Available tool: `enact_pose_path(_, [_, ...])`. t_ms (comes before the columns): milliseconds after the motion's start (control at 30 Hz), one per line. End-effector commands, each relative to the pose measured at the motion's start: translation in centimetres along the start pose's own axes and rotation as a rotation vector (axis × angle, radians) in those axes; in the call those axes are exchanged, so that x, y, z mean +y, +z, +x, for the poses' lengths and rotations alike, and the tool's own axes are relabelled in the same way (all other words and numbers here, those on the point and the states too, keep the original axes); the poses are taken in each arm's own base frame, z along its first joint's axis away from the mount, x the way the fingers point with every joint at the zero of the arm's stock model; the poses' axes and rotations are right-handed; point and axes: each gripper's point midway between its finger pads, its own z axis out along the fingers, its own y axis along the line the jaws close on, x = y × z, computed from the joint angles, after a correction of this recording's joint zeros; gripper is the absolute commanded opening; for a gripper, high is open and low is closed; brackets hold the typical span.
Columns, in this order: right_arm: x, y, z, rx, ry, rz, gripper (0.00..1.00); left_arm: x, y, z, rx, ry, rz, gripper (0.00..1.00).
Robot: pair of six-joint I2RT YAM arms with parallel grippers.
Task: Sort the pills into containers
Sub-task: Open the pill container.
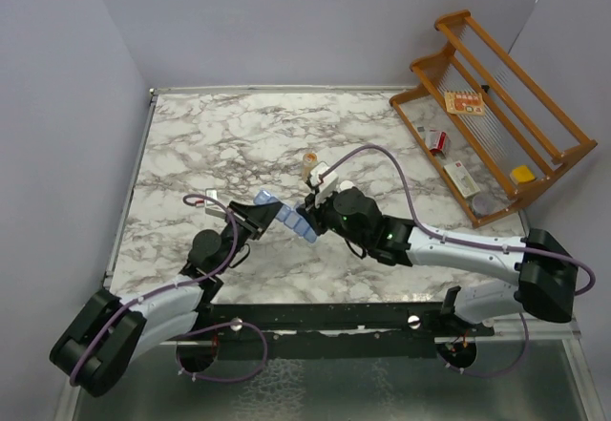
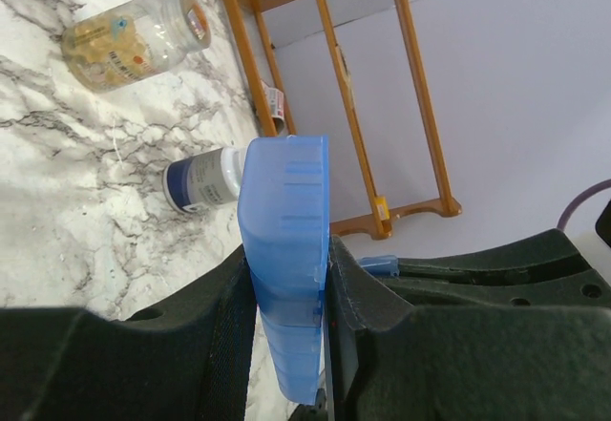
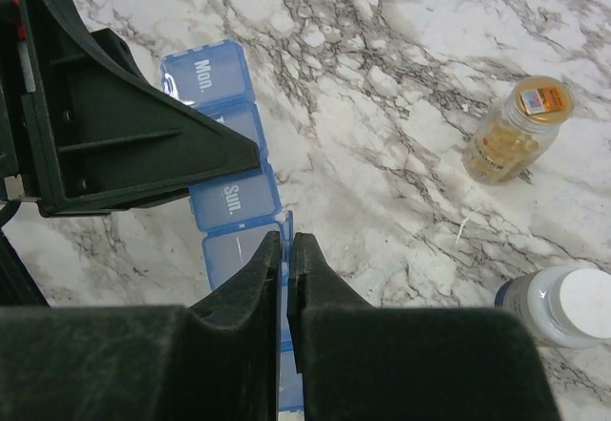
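The containers (image 1: 291,219), a translucent blue strip of lidded compartments, are held off the marble by my left gripper (image 1: 256,213). In the left wrist view the containers (image 2: 286,249) stand on edge, pinched between the jaws of the left gripper (image 2: 291,297). My right gripper (image 3: 286,242) is shut on the thin edge of one lid, just below the "Sun." compartment of the containers (image 3: 232,197). My right gripper (image 1: 313,213) meets the strip from the right. Yellow pills show only inside the standing amber bottle (image 3: 516,135).
A dark bottle with a white cap (image 3: 563,306) stands near the amber bottle (image 1: 310,162) behind the grippers. A wooden rack (image 1: 496,106) with small packets stands at the back right. Walls close in on the left, back and right.
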Motion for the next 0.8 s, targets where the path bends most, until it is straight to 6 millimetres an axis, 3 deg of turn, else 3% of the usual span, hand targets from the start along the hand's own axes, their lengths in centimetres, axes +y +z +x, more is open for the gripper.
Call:
enact_pose_path(0, [-0.4,0.5,2.8,0.062,-0.020,0.016,0.01,1.2,-0.4,0.3,0.000,-0.025,-0.030,0.30])
enact_pose_path(200, [-0.6,1.1,5.0,0.117,-0.027,0.029,0.01,3.9,-0.9,0.3,-0.017,-0.007,-0.113,0.42])
enact_pose_path(367, [-0.9,1.7,7.3,0.179,-0.029,0.047,0.01,5.0,-1.2,-0.2,-0.050,0.039,-0.148,0.73])
enact_pose_path(400, [-1.0,1.8,7.6,0.184,-0.026,0.052,0.01,5.3,-1.2,-0.2,-0.049,0.046,-0.157,0.89])
enact_pose_path(433, [-1.1,1.8,7.8,0.188,-0.027,0.057,0.01,5.6,-1.2,-0.1,-0.048,0.053,-0.169,0.98])
enact_pose_path(767, [-2.9,1.7,7.9,0.176,-0.054,0.149,0.01,8.6,-2.8,0.2,-0.053,0.045,-0.269,0.99])
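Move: The blue pill container is held between both hands, one open lid edge pinched by the right fingers. Its middle lies about 4 cm left of the right hand, 2 cm back and 2 cm below; from the left hand, some 3 cm right and 2 cm back. The patch of table it is taken down to is roughly 10 cm below the right hand, 3 cm left and 1 cm back. The white bottle stands about 7 cm ahead and 7 cm right of the right hand, the yellow bottle 14 cm straight ahead. Still pinching the lid edge with its fingers shut, the right hand brings the pill container down about 8 cm towards the table, tilting slightly as it goes. The left hand sinks some 3 cm with it, then opens wide and lets go of the container's near end, easing a little forward and left. ##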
